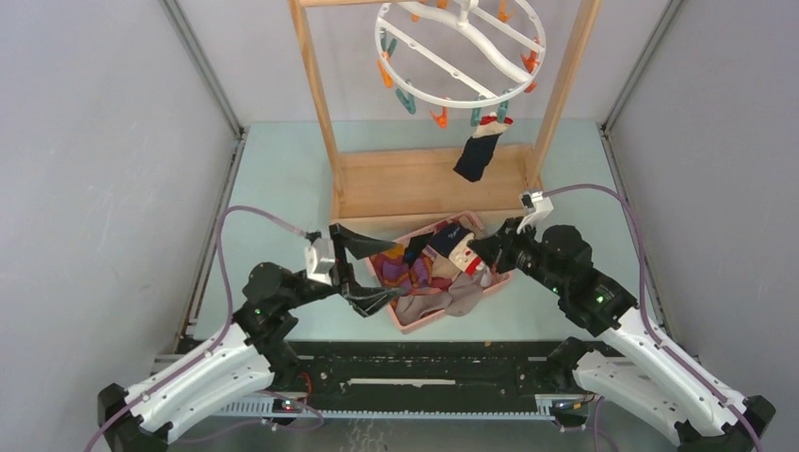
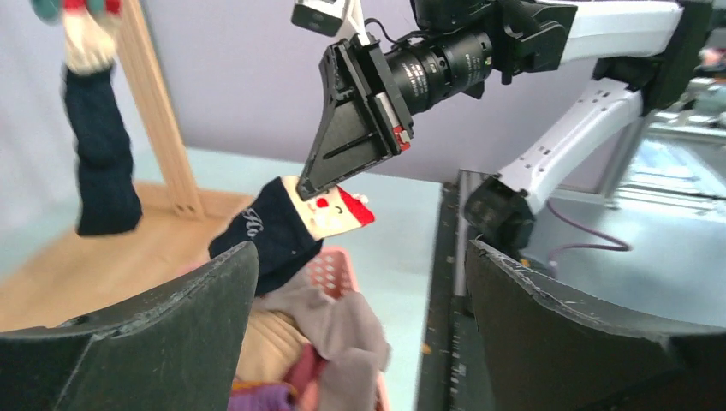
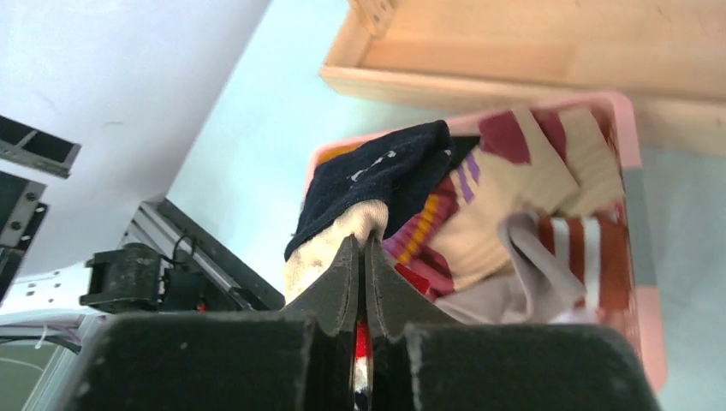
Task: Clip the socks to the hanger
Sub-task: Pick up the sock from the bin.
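Observation:
The white ring hanger [image 1: 459, 47] hangs at the top of the wooden rack, with orange and teal clips on its rim. One navy sock [image 1: 478, 151] dangles from a clip. Below, a pink basket [image 1: 424, 323] holds several socks. My right gripper [image 1: 474, 252] is shut on the cream-and-red cuff of a second navy sock [image 3: 385, 175], whose toe end rests on the pile. In the left wrist view that sock [image 2: 270, 231] stretches from the pinching right gripper [image 2: 304, 184] down to the basket. My left gripper [image 1: 396, 271] stands open over the basket's left side, nothing between its fingers [image 2: 171, 317].
The wooden rack's base tray [image 1: 424, 184] lies just behind the basket, its posts rising on both sides of the hanger. Grey walls close in left and right. The black rail with the arm bases runs along the near edge [image 1: 424, 377].

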You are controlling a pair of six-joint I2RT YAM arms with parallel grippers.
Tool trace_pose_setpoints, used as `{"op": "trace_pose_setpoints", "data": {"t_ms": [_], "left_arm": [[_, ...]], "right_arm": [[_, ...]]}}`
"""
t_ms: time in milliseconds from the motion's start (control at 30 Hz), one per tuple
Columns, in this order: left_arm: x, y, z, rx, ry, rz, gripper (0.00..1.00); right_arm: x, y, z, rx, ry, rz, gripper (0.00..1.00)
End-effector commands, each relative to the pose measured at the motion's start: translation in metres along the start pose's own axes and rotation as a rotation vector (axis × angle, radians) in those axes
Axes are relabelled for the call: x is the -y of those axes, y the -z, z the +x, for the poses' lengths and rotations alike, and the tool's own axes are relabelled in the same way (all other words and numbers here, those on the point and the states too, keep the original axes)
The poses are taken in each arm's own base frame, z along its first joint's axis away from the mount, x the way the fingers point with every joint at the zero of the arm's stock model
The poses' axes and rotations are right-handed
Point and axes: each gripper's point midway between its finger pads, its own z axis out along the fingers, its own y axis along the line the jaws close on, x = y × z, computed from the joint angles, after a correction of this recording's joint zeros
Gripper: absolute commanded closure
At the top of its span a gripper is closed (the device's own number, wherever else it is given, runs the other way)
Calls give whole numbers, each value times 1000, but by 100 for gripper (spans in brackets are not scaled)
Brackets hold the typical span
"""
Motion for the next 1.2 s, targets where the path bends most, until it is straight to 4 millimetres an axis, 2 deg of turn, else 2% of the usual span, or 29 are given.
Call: {"op": "trace_pose_setpoints", "data": {"t_ms": [0,167,267,500,733,900,1067,1167], "left_arm": [[-20,2,-5,10,-327,-87,5],[-32,-2,-1,-15,-347,-134,8],[-39,-6,5,-59,-438,-154,9],[-45,-35,14,-138,-623,-165,12],[-60,-59,26,-186,-698,-198,16],[-61,-74,27,-196,-689,-185,25],[-52,-81,34,-196,-651,-128,37],[-46,-83,37,-191,-621,-95,49]], "right_arm": [[-40,8,-36,102,78,-166,97],[-48,6,-35,91,78,-207,97],[-51,3,-32,71,57,-223,97],[-54,-7,-25,34,14,-235,96],[-56,-13,-20,5,1,-249,96],[-56,-15,-19,-1,0,-248,96],[-55,-15,-19,-1,1,-246,96],[-55,-16,-18,-3,-1,-246,96]]}}
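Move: Ahead of the left hand about 8 cm, 10 cm to its right and 9 cm lower is the navy Santa sock, already hanging by its cuff from the shut right fingers, its middle some 4 cm left of, 1 cm ahead of and 3 cm below that hand. The bin's middle lies roughly 6 cm ahead of the left hand, 8 cm right, 22 cm down. The grey sock is about 5 cm nearer than the bin's middle and 2 cm right of it; the stand's front rail is 10 cm straight beyond it. Swinging forward and right about 7 cm each and sinking some 5 cm after a tiny rise, the open left hand comes to the hanging sock, tipping its fingers down and rolling about 30 degrees; near the end they close to a little over half open around the sock, contact unclear. The right hand keeps its pinch on the cuff, lifts briefly, then eases down while carrying it 4 cm left towards the left hand, turning slightly counter-clockwise. ##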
